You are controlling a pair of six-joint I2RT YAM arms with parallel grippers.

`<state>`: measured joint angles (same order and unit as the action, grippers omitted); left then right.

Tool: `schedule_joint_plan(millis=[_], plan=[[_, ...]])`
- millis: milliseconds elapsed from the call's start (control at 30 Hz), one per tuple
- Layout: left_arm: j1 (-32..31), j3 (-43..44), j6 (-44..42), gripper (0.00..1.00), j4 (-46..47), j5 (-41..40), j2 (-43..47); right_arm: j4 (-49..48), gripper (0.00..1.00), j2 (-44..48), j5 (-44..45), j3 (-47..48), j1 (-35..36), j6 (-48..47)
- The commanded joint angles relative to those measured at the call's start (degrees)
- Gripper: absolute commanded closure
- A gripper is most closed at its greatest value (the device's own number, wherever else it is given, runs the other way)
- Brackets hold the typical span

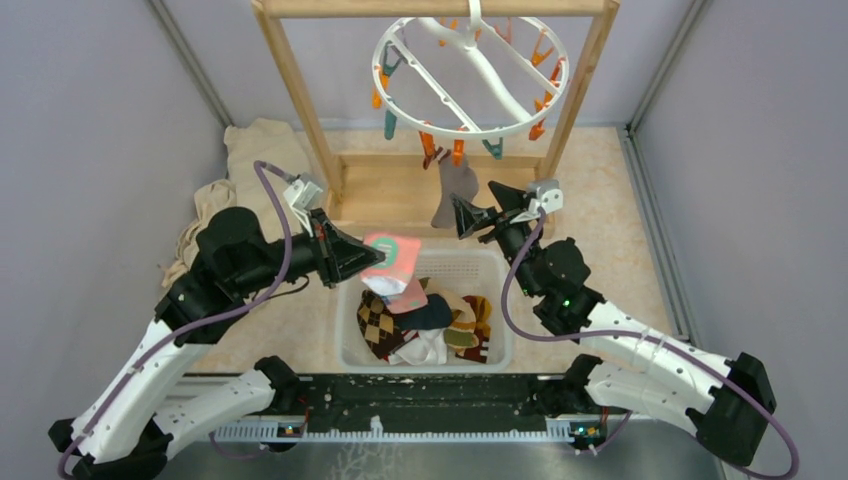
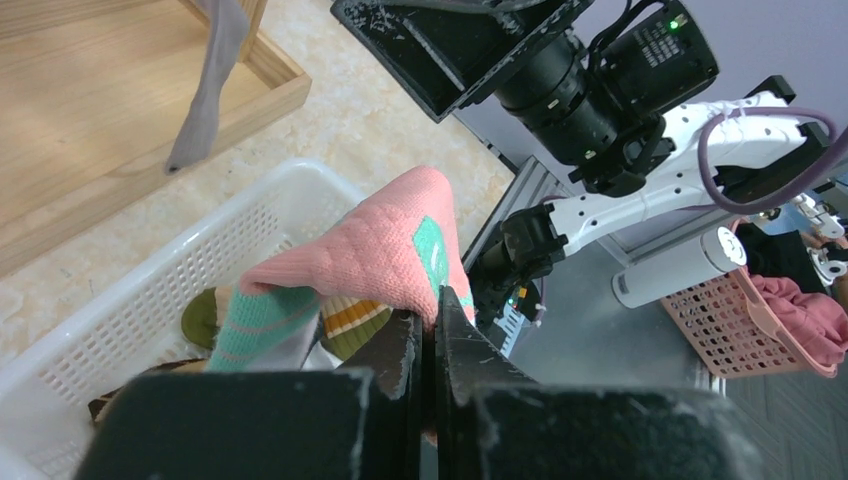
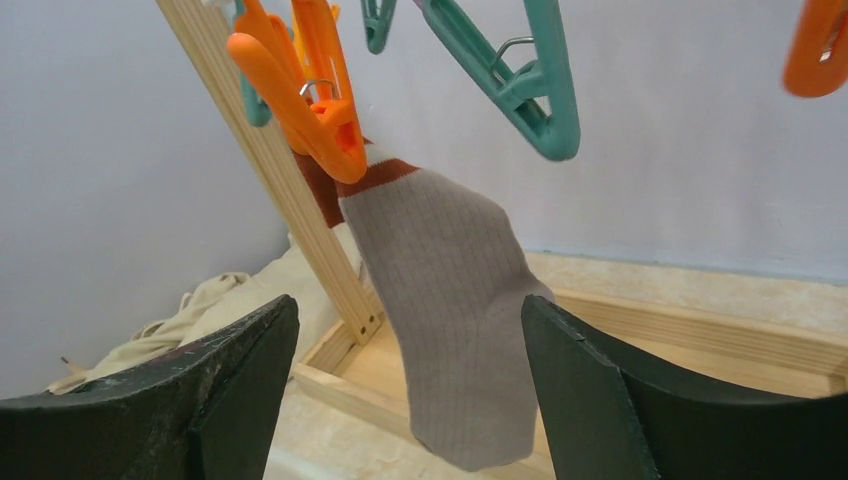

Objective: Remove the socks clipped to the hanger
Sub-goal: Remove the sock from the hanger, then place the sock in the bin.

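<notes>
The hanger [image 1: 487, 70], a white ring with orange and teal clips, hangs from the wooden frame. One grey sock [image 1: 452, 190] with a rust cuff still dangles from an orange clip [image 3: 310, 110]. My right gripper [image 1: 478, 205] is open, and in the right wrist view the grey sock [image 3: 450, 300] hangs between its spread fingers [image 3: 407, 305] without being gripped. My left gripper [image 1: 362, 258] is shut on a pink and teal sock [image 1: 390, 258] held over the basket. In the left wrist view that sock [image 2: 370, 250] drapes from the closed tips [image 2: 432, 305].
A white perforated basket [image 1: 350, 330] sits between the arms with several loose socks [image 1: 420, 320] inside. The wooden frame [image 1: 300, 90] has a base tray behind the basket. Beige cloth [image 1: 250, 160] is piled at the back left. Grey walls close in both sides.
</notes>
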<state>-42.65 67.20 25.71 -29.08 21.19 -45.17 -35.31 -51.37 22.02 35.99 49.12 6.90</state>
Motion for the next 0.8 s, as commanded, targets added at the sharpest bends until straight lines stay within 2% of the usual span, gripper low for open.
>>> schedule_joint_plan(millis=[0,167,400,667,767], plan=[[-0.24,-2.06,-0.84,1.00,2.49,0.00,0.56,-0.27,0.18,1.63,0.37,-0.17,0.56,0.43],[-0.24,-2.86,-2.23,1.00,3.68,-0.53,-0.73,1.11,0.17,1.77,0.47,-0.09,0.62,0.36],[-0.24,-8.39,-4.42,1.00,3.15,-4.05,-2.60,8.73,0.17,0.76,-1.55,0.18,0.62,5.40],[-0.24,-22.42,3.16,1.00,4.77,-5.47,-0.61,10.68,0.16,1.74,-4.94,-2.43,0.71,8.43],[-0.24,-26.47,5.54,0.90,4.82,-6.41,-0.26,11.52,0.15,2.11,-4.91,-2.44,0.71,8.08]])
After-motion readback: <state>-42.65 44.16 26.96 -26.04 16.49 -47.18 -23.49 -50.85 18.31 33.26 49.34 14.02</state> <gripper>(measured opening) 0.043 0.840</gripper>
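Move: The basket for the held pink sock is centred about 6 cm ahead of the left hand, 6 cm right and 34 cm below; another pink sock lies in it some 7 cm ahead, 2 cm right and 31 cm below the hand. From the empty right hand, the hanging grey sock is some 9 cm ahead, 3 cm left and level; its orange clip is 10 cm ahead, 7 cm left, 7 cm up. Left lowers the still-pinched pink sock about 18 cm towards the basket; open right sinks 7 cm, fingers tipping down. ##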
